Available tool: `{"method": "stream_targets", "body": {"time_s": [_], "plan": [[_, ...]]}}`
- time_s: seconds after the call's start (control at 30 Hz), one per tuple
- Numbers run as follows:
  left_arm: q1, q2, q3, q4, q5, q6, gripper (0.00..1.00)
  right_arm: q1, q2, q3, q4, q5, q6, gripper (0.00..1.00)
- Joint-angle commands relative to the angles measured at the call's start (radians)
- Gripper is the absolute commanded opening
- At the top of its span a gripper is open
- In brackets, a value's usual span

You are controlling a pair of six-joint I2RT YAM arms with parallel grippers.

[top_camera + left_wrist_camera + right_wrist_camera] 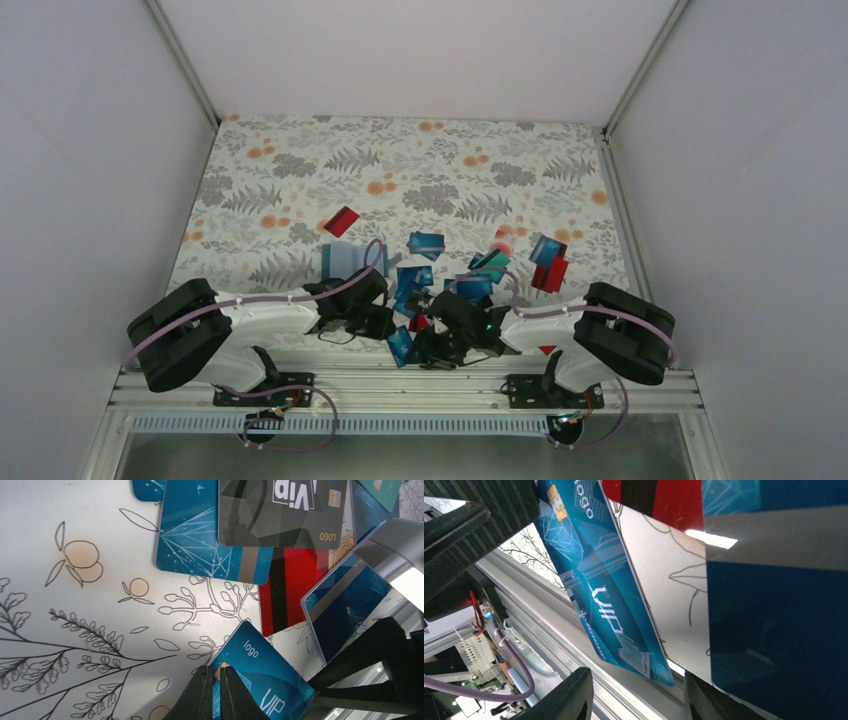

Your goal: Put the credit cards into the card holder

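A blue VIP credit card is pinched at its chip corner by my left gripper, which is shut on it just above the cloth near the table's front edge. From the right wrist view the same card hangs tilted, its lower corner above the gap of my right gripper. The right fingers stand apart on either side and do not touch the card. The card holder lies behind the left arm, pale blue and squarish. More credit cards are scattered mid-table.
A black VIP card, a blue card, a red card and a dark blue card lie close by. A red card sits further back. The metal front rail runs just below the held card.
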Motion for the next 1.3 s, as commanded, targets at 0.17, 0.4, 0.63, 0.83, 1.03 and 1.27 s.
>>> {"method": "stream_targets", "body": {"time_s": [0.17, 0.4, 0.63, 0.83, 1.03, 1.27], "plan": [[-0.028, 0.002, -0.064, 0.033, -0.014, -0.053, 0.06, -0.024, 0.025, -0.068, 0.219, 0.005, 0.001, 0.39], [-0.035, 0.009, -0.074, 0.052, -0.011, -0.066, 0.06, -0.045, 0.049, -0.107, 0.353, -0.017, 0.013, 0.30], [-0.036, 0.005, -0.100, 0.082, -0.001, -0.090, 0.06, -0.061, 0.020, -0.111, 0.374, -0.011, 0.001, 0.25], [-0.036, -0.004, -0.104, 0.095, 0.005, -0.103, 0.05, -0.072, 0.047, -0.103, 0.420, -0.038, -0.007, 0.17], [-0.036, -0.033, -0.100, 0.094, 0.003, -0.123, 0.05, -0.077, 0.106, -0.096, 0.470, -0.074, -0.005, 0.04], [-0.036, -0.139, -0.061, 0.004, -0.090, -0.159, 0.03, -0.111, 0.073, -0.082, 0.433, -0.095, -0.027, 0.04]]}}
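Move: The blue VIP card lies flat at the near edge of the mat. Its middle is about 4 cm ahead and 2 cm left of the right hand, whose half-open fingers straddle its near end; from the left hand, whose shut fingertips are at the chip end, it is about 3 cm back and 2 cm right. From the right hand, the red card lies about 10 cm ahead and 1 cm right, and the striped blue card 7 cm ahead and 7 cm right. While the left hand's shut tips keep resting on the chip end, creeping about 1 cm to the right, then easing back left and rising half a centimetre at the very end, the right fingers close from half open to nearly shut and pinch the near end of the blue VIP card. As they close, the right hand works some 2 cm forward and 1.5 cm left along the card, rises just under 1 cm and tilts its fingers about 10 degrees flatter, towards the left. ##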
